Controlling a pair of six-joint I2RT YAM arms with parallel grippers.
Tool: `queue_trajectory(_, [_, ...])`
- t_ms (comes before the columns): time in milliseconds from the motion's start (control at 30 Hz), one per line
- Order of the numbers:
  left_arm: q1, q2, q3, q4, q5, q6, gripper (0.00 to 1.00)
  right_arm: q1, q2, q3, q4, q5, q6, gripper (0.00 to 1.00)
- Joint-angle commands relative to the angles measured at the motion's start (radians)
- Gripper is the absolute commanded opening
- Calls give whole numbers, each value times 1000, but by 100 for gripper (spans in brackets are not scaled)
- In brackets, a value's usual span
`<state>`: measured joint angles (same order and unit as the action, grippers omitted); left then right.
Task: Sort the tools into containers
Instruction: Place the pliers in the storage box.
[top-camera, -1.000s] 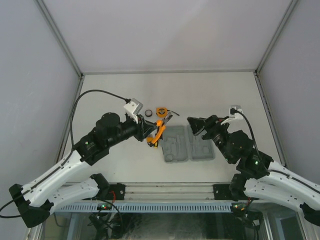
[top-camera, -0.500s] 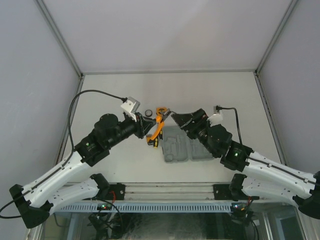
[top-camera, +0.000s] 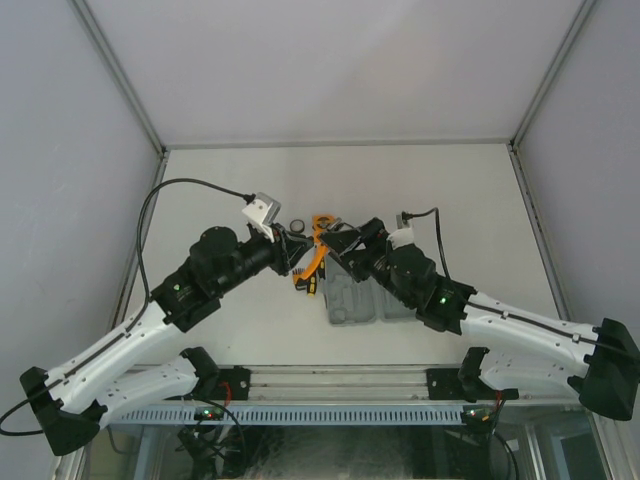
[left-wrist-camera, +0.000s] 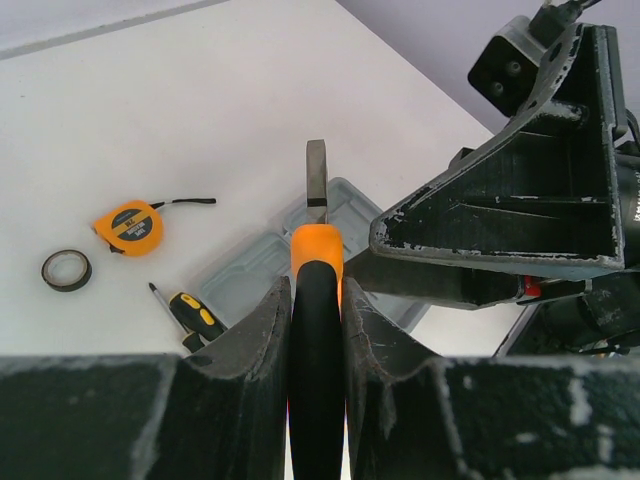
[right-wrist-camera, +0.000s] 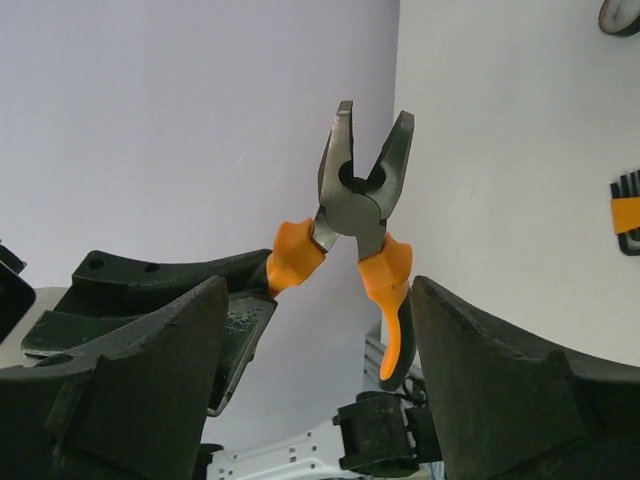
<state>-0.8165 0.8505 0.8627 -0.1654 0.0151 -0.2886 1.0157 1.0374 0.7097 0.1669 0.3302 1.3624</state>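
Note:
My left gripper (left-wrist-camera: 316, 330) is shut on one black-and-orange handle of the pliers (left-wrist-camera: 317, 250), held above the table with the steel nose pointing away. In the top view the pliers (top-camera: 318, 255) hang between the two grippers. My right gripper (right-wrist-camera: 318, 290) is open, with its fingers on either side of the pliers (right-wrist-camera: 355, 200). The free handle hangs close to its right finger (right-wrist-camera: 480, 350). The grey tool case (top-camera: 352, 300) lies open below, also in the left wrist view (left-wrist-camera: 250, 270).
On the table left of the case lie an orange tape measure (left-wrist-camera: 130, 227), a black ring (left-wrist-camera: 66, 270) and a black-and-yellow screwdriver (left-wrist-camera: 192, 313). An orange hex-key set (right-wrist-camera: 625, 212) shows at the right edge of the right wrist view. White walls enclose the table.
My right arm has swung left from over the case to the pliers, and its jaws have widened. My left gripper has lifted the pliers a little and keeps its hold.

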Motion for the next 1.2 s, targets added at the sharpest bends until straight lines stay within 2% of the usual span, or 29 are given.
queue_trajectory(0, [4, -39, -10, 111, 30, -18, 0, -19, 17, 37, 79, -51, 67, 72])
queue_trajectory(67, [5, -39, -8, 104, 60, -9, 0, -32, 31, 37, 92, -78, 82, 70])
queue_trajectory(333, [4, -46, -12, 99, 143, -6, 0, -62, 62, 37, 131, -149, 91, 53])
queue_trajectory(600, [3, -41, -6, 89, 168, -1, 0, -79, 56, 37, 133, -164, 59, 28])
queue_trajectory(733, [4, -31, -1, 76, 187, 2, 2, -84, 37, 37, 117, -146, -12, 11])
queue_trajectory(833, [4, -30, 1, 65, 197, 0, 15, -87, 8, 37, 78, -108, -81, 0])
queue_trajectory(1033, [4, -37, -7, 63, 231, -9, 42, -98, -65, 39, 9, -44, -227, 0])
queue_trajectory(1167, [4, -38, -7, 62, 238, -14, 52, -110, -110, 49, -78, 2, -330, 0])
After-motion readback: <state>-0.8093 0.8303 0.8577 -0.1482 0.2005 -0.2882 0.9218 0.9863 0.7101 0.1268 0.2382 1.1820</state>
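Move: The pliers hang in the air between the hands, one handle held in the left fingers. Their middle is about 2 cm ahead and 2 cm left of the right hand, and some 2 cm ahead and 3 cm right of the left hand. From the right hand, the storage box's near half lies some 25 cm below and 5 cm right, the screwdrivers about 4 cm ahead and 5 cm left, and the tape measure roughly 17 cm ahead and 3 cm left. The right fingers close on the pliers' handles just behind the pivot, after easing about 1.5 cm left and slightly forward onto them, while the left keeps its grip. With the right hand clamped, the left fingers open and let go, backing off about 2.5 cm and a little right, turning some 10 degrees clockwise. The right hand then draws off about 3.5 cm to the right, rolling slightly. ##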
